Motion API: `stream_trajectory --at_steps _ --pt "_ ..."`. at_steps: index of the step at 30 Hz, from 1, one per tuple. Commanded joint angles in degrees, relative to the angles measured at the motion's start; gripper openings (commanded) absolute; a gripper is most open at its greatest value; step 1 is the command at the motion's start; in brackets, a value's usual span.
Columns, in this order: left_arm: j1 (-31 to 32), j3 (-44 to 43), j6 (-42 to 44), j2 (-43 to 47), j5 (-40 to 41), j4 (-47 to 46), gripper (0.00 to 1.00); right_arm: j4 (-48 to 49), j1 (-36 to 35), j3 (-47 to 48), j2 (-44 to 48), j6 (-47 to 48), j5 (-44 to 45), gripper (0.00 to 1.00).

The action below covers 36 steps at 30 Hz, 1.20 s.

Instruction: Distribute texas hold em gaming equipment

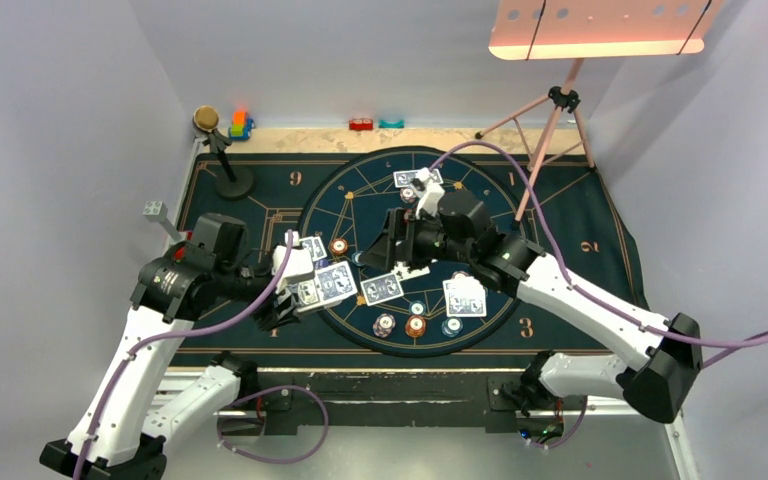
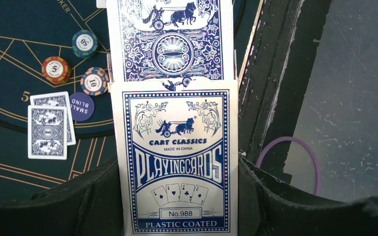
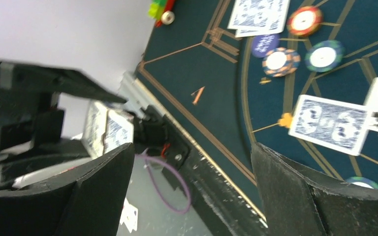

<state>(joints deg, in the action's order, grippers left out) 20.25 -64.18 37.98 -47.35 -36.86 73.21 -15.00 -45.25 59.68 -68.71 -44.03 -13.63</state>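
Observation:
My left gripper (image 1: 305,285) is shut on a blue-white playing card box (image 2: 177,157), held over the mat's left front. A blue-backed card (image 2: 170,39) sticks out of the box's far end. My right gripper (image 1: 395,250) hangs open and empty over the mat's middle; its fingers (image 3: 93,191) stand wide apart. Face-down cards lie at the far side (image 1: 417,178), the left (image 1: 312,248), the middle (image 1: 382,288) and the near right (image 1: 465,297). Chips (image 2: 55,69) and a blue small-blind button (image 2: 81,105) lie beside a card pair (image 2: 49,130).
The round dark-blue mat (image 1: 480,200) lies on a rectangular cloth. A black stand (image 1: 222,150) and colourful toy blocks (image 1: 241,125) are at the far left, a tripod (image 1: 560,110) at the far right. More chips (image 1: 416,325) lie along the mat's near rim. A purple cable (image 2: 295,147) hangs past the table edge.

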Motion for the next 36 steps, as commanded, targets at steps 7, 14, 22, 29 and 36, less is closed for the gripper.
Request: stream_trajectory --at_steps 7,14,22,29,36 --pt "-0.4 -1.4 -1.8 0.1 -2.3 -3.0 0.00 4.5 -7.9 8.3 -7.5 -2.2 -6.8 0.95" --pt "-0.4 -1.5 -2.0 -0.2 -2.4 -3.4 0.00 4.9 -9.7 9.1 -11.2 -2.8 -7.9 0.97" --pt "-0.4 -1.5 -2.1 0.2 -2.1 -3.5 0.00 0.7 -9.5 8.9 -9.0 -2.0 -3.1 0.77" --pt "-0.4 -1.2 -2.2 0.9 -1.6 -3.6 0.00 -5.4 -8.8 10.4 -8.6 -0.7 1.3 0.62" --pt "-0.4 -1.2 -2.4 0.9 -1.7 -3.6 0.00 -5.5 -8.1 10.0 -6.6 -0.3 2.6 0.50"
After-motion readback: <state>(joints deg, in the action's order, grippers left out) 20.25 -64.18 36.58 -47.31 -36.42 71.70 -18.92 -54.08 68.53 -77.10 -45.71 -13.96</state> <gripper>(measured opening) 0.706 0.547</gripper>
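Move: The top card sticking out of the box in the left gripper lies from the right hand about 9 cm left, 5 back and a couple of cm lower. The dealt card lies on the table some 22 cm below that hand, 2 cm ahead and 2 left. At table height too, the green chip is about 9 ahead and 7 left, the face-up cards 6 ahead and 4 right. From the left hand, the top card is roughly 9 cm right and 3 ahead, about level. Swing the open right gripper left about 7.5 cm and back 5, dipping slightly and turning some 15 degrees counter-clockwise, onto the top card at the box's mouth. Then bring the fingers in to roughly half their gap and, with a fingertip on the card's face, drag it out right, a little forward and up, about 3 cm. Keep the left gripper steady on the box. ##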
